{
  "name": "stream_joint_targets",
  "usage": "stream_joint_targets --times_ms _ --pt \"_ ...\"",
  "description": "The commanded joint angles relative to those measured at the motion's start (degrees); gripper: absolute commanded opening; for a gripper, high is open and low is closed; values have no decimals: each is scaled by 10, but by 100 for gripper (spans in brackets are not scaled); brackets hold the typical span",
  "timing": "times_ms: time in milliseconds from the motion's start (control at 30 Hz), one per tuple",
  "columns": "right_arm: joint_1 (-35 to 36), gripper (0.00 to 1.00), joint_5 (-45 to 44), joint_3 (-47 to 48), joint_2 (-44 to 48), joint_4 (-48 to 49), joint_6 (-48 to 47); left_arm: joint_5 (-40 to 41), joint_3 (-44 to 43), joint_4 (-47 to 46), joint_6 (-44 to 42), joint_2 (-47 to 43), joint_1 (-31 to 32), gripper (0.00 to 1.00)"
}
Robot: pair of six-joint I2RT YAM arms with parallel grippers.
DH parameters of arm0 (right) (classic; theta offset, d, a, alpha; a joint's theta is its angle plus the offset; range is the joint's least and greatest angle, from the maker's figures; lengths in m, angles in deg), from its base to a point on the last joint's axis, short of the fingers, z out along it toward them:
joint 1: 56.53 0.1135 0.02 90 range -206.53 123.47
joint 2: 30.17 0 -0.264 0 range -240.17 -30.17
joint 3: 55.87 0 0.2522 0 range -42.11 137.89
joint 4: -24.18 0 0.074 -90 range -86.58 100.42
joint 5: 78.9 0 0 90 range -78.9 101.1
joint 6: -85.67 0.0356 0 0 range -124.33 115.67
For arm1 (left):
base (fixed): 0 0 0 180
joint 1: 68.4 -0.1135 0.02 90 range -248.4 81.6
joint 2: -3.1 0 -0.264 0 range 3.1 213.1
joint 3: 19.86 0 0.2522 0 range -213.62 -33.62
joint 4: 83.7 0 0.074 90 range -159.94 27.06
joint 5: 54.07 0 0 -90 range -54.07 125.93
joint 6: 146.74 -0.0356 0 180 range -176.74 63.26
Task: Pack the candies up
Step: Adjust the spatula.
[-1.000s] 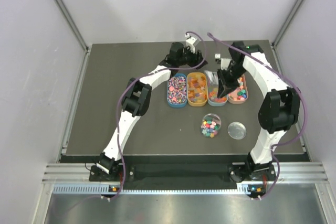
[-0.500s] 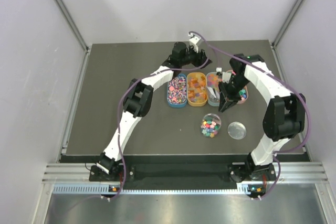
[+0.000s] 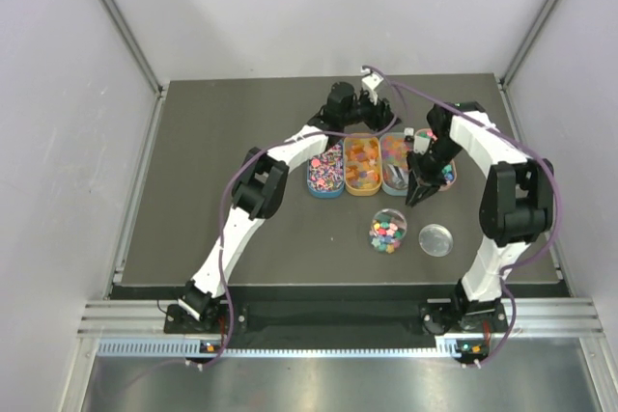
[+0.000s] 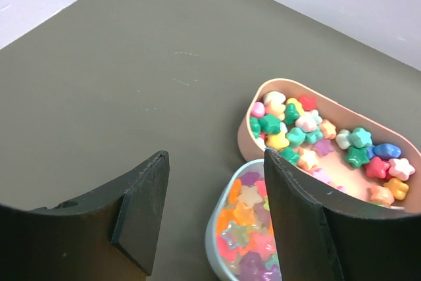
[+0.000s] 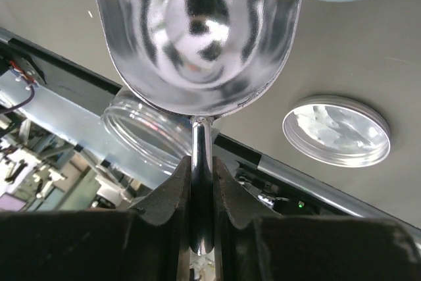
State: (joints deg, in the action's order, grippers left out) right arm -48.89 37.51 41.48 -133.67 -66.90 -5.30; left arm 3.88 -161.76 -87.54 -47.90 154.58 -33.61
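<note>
Candies fill four oval trays in a row: pink-black bits [image 3: 325, 167], orange gummies [image 3: 363, 161], rainbow gummies [image 3: 394, 155] and pastel stars [image 3: 444, 173]. More candies lie in the clear jar [image 3: 387, 233]. My left gripper [image 3: 381, 121] hangs open and empty behind the trays. Its wrist view shows the gripper [image 4: 214, 208] over the table next to the grey-blue tray [image 4: 217, 228] and the pink tray [image 4: 247, 133], with star candies [image 4: 309, 133] inside. My right gripper [image 3: 417, 185] is shut on the handle of the silver scoop [image 5: 197, 31], at the near ends of the two right trays.
The jar's round lid [image 3: 436, 239] lies flat to the right of the jar. In the right wrist view the jar [image 5: 148, 129] and the lid [image 5: 335, 129] sit beyond the scoop, with the table's near edge rail [image 5: 59, 106] behind them.
My left gripper has swung right along the back of the trays. My right gripper has drawn the scoop toward the near side, over the trays' near ends.
</note>
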Motion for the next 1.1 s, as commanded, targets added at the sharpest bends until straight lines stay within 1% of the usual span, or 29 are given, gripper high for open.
stream_joint_targets --times_ms 0,100,267,467,633,667,733,767,833,933,967,1067 --pt "-9 0 26 -11 -13 -58 -4 0 -4 -32 -14 -8 -7 64" --pt "-17 0 30 -23 -21 -60 -5 2 -14 -38 -13 4 -7 65" --pt "-19 0 30 -14 -37 -59 -5 -2 -25 -43 -9 22 -7 65" --pt "-18 0 27 31 -74 -57 -4 -8 -30 -59 10 50 -4 66" --pt "-11 0 16 63 -97 -54 -2 1 -55 -85 34 77 -3 65" --pt "-11 0 14 86 -102 -47 -1 0 -54 -87 35 78 -2 65" --pt "-11 0 8 120 -104 -45 -6 16 -34 -89 42 66 -5 65" --pt "-10 0 2 158 -102 -45 -15 20 -22 -102 57 46 -7 65" --pt "-6 0 -18 181 -94 -47 -23 23 -2 -111 71 28 -13 65" --pt "-3 0 -36 172 -66 -41 -17 16 -6 -104 89 6 -18 66" --pt "-3 0 -37 161 -58 -36 -15 3 -9 -98 90 0 -18 66" --pt "-2 0 -38 162 -55 -34 -20 -12 5 -102 105 -14 -18 66"
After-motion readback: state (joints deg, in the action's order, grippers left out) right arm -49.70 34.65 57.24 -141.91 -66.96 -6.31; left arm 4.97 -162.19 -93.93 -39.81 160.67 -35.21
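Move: The light-blue tray's middle lies about 9 cm ahead of the right hand, 2 cm left and 9 cm below; the pink tray is 11 cm to the right of it. The candy jar stands some 10 cm back and 5 cm left of the right hand. From the left hand the light-blue tray is roughly 10 cm back, 4 cm right and 10 cm below, with the yellow tray 10 cm left of it. Spatula still pinched, the right hand dips, goes 7 cm forward towards the light-blue tray; open left sinks 5. ##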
